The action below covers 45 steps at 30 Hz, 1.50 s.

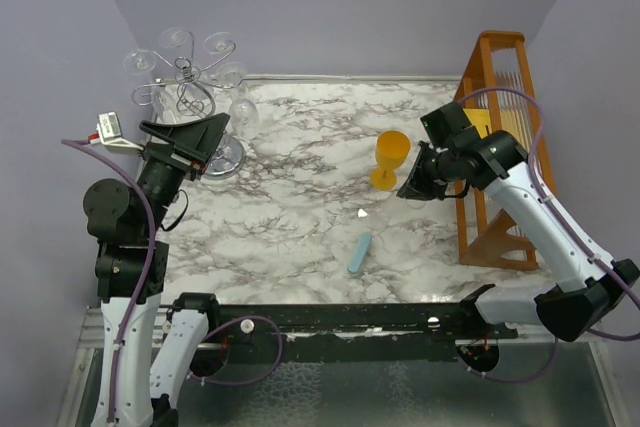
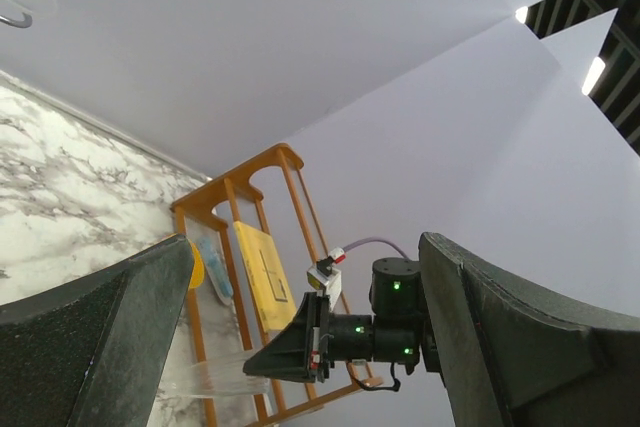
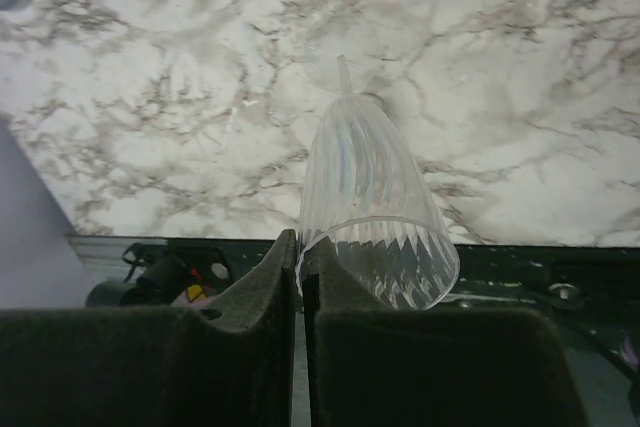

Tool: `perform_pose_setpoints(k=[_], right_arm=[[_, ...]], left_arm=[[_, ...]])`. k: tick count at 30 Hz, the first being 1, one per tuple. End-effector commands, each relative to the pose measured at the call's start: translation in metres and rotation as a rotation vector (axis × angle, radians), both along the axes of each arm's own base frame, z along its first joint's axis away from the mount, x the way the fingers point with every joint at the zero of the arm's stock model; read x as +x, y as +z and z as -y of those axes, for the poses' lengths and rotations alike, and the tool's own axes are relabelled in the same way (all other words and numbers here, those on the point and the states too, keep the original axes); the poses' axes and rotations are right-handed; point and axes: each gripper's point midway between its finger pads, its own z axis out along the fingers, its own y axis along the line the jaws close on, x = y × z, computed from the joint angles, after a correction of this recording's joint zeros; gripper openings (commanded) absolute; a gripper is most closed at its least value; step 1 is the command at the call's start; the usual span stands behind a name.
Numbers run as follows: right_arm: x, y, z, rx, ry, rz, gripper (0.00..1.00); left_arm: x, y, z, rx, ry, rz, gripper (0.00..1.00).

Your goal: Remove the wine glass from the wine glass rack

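The wine glass rack (image 1: 187, 87), a silvery wire tree on a round shiny base, stands at the table's far left with several clear glasses hanging from its curled arms. My left gripper (image 1: 215, 142) is open beside the rack's base with nothing between its fingers (image 2: 100, 347). Over the right middle of the table, my right gripper (image 1: 412, 185) is shut on the rim of a clear ribbed wine glass (image 3: 370, 207). The glass lies tilted, its stem pointing away from the jaws above the marble. The left wrist view shows that glass (image 2: 190, 379) sticking out from the right gripper.
An orange goblet (image 1: 391, 157) stands upright just left of the right gripper. A light blue stick-like object (image 1: 360, 252) lies on the marble table (image 1: 300, 197) toward the front. A tall orange wooden slatted rack (image 1: 500, 127) stands along the right edge, behind the right arm.
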Motion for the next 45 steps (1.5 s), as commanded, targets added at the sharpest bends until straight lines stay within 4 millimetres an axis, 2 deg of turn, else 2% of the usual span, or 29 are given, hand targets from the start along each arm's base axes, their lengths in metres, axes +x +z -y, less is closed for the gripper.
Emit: perform_pose_setpoints(k=[1,4,8,11,24,34,45], right_arm=[[-0.02,-0.01,0.033,-0.163,-0.059,-0.111,0.01],[-0.017,-0.005,0.04,-0.167,-0.129,-0.076,0.01],[-0.002,0.008,0.052,-0.206,-0.209,0.002,0.01],[0.008,0.008,0.054,-0.238,-0.229,0.013,0.01],[0.035,-0.016,0.05,-0.354,-0.217,-0.038,0.01],[0.052,-0.032,0.037,-0.386,-0.17,-0.089,0.01],[0.066,-0.037,0.03,-0.407,-0.15,-0.098,0.03]], left_arm=[[0.003,0.001,-0.003,0.039,0.029,0.01,0.97],[0.004,0.002,-0.003,0.047,0.026,0.013,0.97],[0.006,0.002,-0.002,0.061,0.027,0.014,0.97],[0.007,0.002,-0.002,0.065,0.028,0.013,0.97],[0.008,0.004,-0.009,0.106,0.074,0.004,0.97],[0.005,0.005,-0.012,0.124,0.095,0.001,0.97],[0.002,0.005,-0.013,0.134,0.101,0.001,0.97]])
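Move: The right hand still has the clear wine glass pinched at its rim, foot leaning off to the left; the bare marble it is heading for lies about 7 cm ahead, 4 cm right and 23 cm below. From this hand, the yellow goblet stands some 12 cm ahead, 2 cm left and 15 cm lower; the blue case is 5 cm back, 6 cm left, on the table. From the left hand that bare spot is roughly 7 cm ahead, 33 cm right, 46 cm below. Rightward and slightly back at first, some 4 cm, the right hand then turns to go forward about 7 cm, sinking to end nearly 4 cm lower on the near right side of the yellow goblet. Over the whole way the wrist rolls some 20 degrees, swinging the glass's foot in from the left under the hand, while the shut fingers keep their pinch on the rim. ##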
